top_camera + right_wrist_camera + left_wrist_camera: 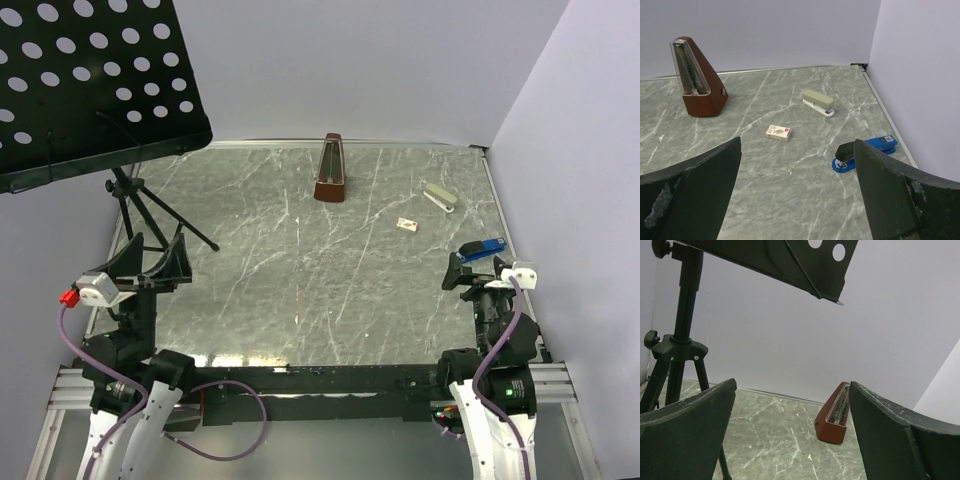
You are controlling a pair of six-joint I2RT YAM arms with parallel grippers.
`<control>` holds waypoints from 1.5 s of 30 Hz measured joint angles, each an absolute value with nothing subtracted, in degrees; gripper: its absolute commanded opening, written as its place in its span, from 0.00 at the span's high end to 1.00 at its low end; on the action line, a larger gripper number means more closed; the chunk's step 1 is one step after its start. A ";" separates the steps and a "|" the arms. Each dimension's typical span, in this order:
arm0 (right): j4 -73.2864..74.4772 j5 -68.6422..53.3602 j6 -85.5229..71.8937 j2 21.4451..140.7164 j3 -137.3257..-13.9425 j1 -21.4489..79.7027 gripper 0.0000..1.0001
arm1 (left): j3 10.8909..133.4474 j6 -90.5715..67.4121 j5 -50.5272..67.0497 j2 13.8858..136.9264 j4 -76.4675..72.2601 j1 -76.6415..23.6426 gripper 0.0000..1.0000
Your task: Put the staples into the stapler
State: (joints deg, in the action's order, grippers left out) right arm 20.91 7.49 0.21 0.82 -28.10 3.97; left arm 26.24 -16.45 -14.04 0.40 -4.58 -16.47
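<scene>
The staples box, small and whitish with red print, lies flat on the marble table; it also shows in the right wrist view. A blue stapler lies near the right edge, just ahead of my right gripper; it shows in the right wrist view. A pale green stapler lies farther back, also seen in the right wrist view. My right gripper is open and empty. My left gripper is open and empty at the near left, shown in the left wrist view.
A brown metronome stands at the back centre, also in the left wrist view and the right wrist view. A black music stand on a tripod overhangs the back left. Walls close the back and right.
</scene>
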 measured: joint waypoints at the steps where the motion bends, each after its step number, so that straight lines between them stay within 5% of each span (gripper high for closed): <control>1: 21.08 7.51 -0.30 0.82 -28.21 3.97 0.00 | 26.37 -16.80 -14.37 0.40 -4.40 -16.47 0.00; 16: 26.09 6.31 -15.92 10.90 -40.40 3.97 0.00 | 31.29 -29.34 -28.47 0.40 12.05 -16.73 0.01; 30: 29.30 -6.66 -18.50 63.11 -55.40 3.97 0.00 | 30.17 -27.59 -20.64 0.21 16.08 -19.59 0.00; 45: 35.03 6.33 -22.87 106.06 -81.41 7.53 0.00 | 29.23 -25.54 -19.31 0.19 14.06 -19.94 0.01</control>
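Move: From the right hand, the staples box lies about 27 cm ahead, 4 cm left and 25 cm below. The blue stapler is some 20 cm ahead and 12 cm right of this hand, the green stapler roughly 35 cm ahead and 5 cm right, both about as low. From the left hand, the staples box is around 28 cm ahead, 54 cm right and 35 cm below. Right hand swings about 23 cm forward and 18 down towards the staples, open fingers tipping down; left sinks. ##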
